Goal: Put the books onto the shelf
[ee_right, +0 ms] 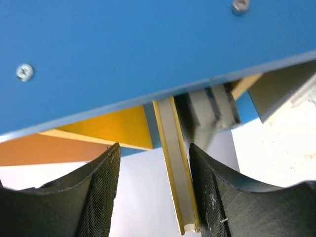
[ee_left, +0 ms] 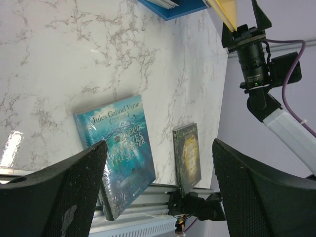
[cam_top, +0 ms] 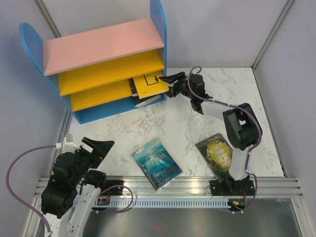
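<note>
The shelf [cam_top: 98,49] stands at the back left, with blue sides, a pink board and yellow boards. A yellow book [cam_top: 148,84] leans in its middle bay over darker books [cam_top: 143,101]. My right gripper [cam_top: 165,81] is at that book's edge and stands open. In the right wrist view the yellow book [ee_right: 175,163] rests against the right finger [ee_right: 217,197], with a gap to the left finger, under the blue side panel [ee_right: 148,49]. A teal book [cam_top: 156,164] and a green-gold book [cam_top: 216,152] lie flat on the table. My left gripper [cam_top: 96,145] hovers open and empty at the near left.
The left wrist view shows the teal book [ee_left: 118,143], the green-gold book [ee_left: 187,153] and the right arm's wrist camera [ee_left: 254,59] near the shelf's blue base [ee_left: 173,7]. A metal rail [cam_top: 173,190] runs along the near table edge.
</note>
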Motion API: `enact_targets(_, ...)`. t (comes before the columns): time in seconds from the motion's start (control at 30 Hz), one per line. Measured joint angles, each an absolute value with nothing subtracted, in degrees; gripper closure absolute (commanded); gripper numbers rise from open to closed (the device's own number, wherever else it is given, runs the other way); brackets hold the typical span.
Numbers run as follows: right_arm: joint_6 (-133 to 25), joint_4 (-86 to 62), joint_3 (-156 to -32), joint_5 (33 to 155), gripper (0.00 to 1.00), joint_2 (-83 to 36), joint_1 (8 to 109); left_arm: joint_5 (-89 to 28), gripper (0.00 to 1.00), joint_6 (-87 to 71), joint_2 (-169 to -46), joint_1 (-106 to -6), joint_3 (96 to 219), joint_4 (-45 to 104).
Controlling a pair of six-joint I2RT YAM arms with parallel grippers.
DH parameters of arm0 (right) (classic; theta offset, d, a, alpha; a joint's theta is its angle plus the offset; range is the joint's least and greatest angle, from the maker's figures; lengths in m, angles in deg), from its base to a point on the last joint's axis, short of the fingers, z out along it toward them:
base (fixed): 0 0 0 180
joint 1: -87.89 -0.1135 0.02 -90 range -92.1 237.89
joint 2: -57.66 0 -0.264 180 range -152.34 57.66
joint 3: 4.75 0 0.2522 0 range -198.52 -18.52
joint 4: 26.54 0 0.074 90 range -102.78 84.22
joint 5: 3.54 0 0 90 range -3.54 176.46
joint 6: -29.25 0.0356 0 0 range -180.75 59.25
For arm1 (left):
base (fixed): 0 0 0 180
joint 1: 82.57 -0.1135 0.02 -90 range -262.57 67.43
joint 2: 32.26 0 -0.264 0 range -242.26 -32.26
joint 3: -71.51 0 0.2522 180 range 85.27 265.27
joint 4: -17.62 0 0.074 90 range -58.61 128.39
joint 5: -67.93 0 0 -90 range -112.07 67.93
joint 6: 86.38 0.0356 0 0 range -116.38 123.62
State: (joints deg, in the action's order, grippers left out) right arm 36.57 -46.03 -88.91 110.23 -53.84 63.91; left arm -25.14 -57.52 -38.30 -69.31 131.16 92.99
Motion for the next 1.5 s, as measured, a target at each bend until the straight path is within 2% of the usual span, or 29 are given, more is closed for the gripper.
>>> enact_targets(0.57, 36.1, -44.0, -80.6, 114.4, 0.4, -50.0, 63.9, -25.4, 0.13, -57.5, -39.0, -69.3, 128.9, 92.9)
enact_targets(0.77, 35.4, -43.6, -80.6, 115.1, 0.47, -48.2, 63.9, -25.6, 0.14, -57.5, -39.4, -69.3, 128.5, 92.6)
enact_targets(0.87, 35.0, -43.6, -80.6, 115.1, 0.53, -48.0, 63.9, -25.7, 0.14, -57.5, -39.5, -69.3, 128.2, 92.6)
enact_targets(0.97, 34.8, -43.6, -80.6, 115.1, 0.69, -48.0, 63.9, -25.7, 0.14, -57.5, -39.7, -69.3, 128.0, 92.6)
enact_targets(1.0, 34.6, -43.6, -80.6, 115.1, 0.8, -48.0, 63.9, -25.7, 0.14, -57.5, -39.7, -69.3, 128.0, 92.6)
enact_targets(1.1, 33.9, -44.9, -80.8, 115.1, 0.95, -48.2, 63.9, -25.7, 0.14, -57.5, -39.7, -69.3, 127.9, 92.6)
enact_targets(1.2, 33.8, -45.4, -82.0, 115.1, 1.0, -48.4, 63.9, -25.7, 0.14, -57.5, -39.7, -69.3, 127.9, 92.6)
enact_targets(1.5, 34.0, -44.1, -89.4, 114.6, 1.0, -53.7, 63.9, -25.7, 0.14, -57.5, -39.7, -69.3, 127.0, 92.6)
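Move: The yellow book, half in the shelf, has its middle about 8 cm left of the right hand and 1 cm ahead, at nearly its height, with its outer edge between the open fingers. The dark book stack lies some 9 cm left, 2 cm ahead and 6 cm below that hand. From the left hand the yellow book is about 36 cm ahead, 23 cm to the right, roughly level. Right hand backs 5 cm, dipping, pinches the yellow book's edge, then pushes 3 cm forward; left hand sinks. ##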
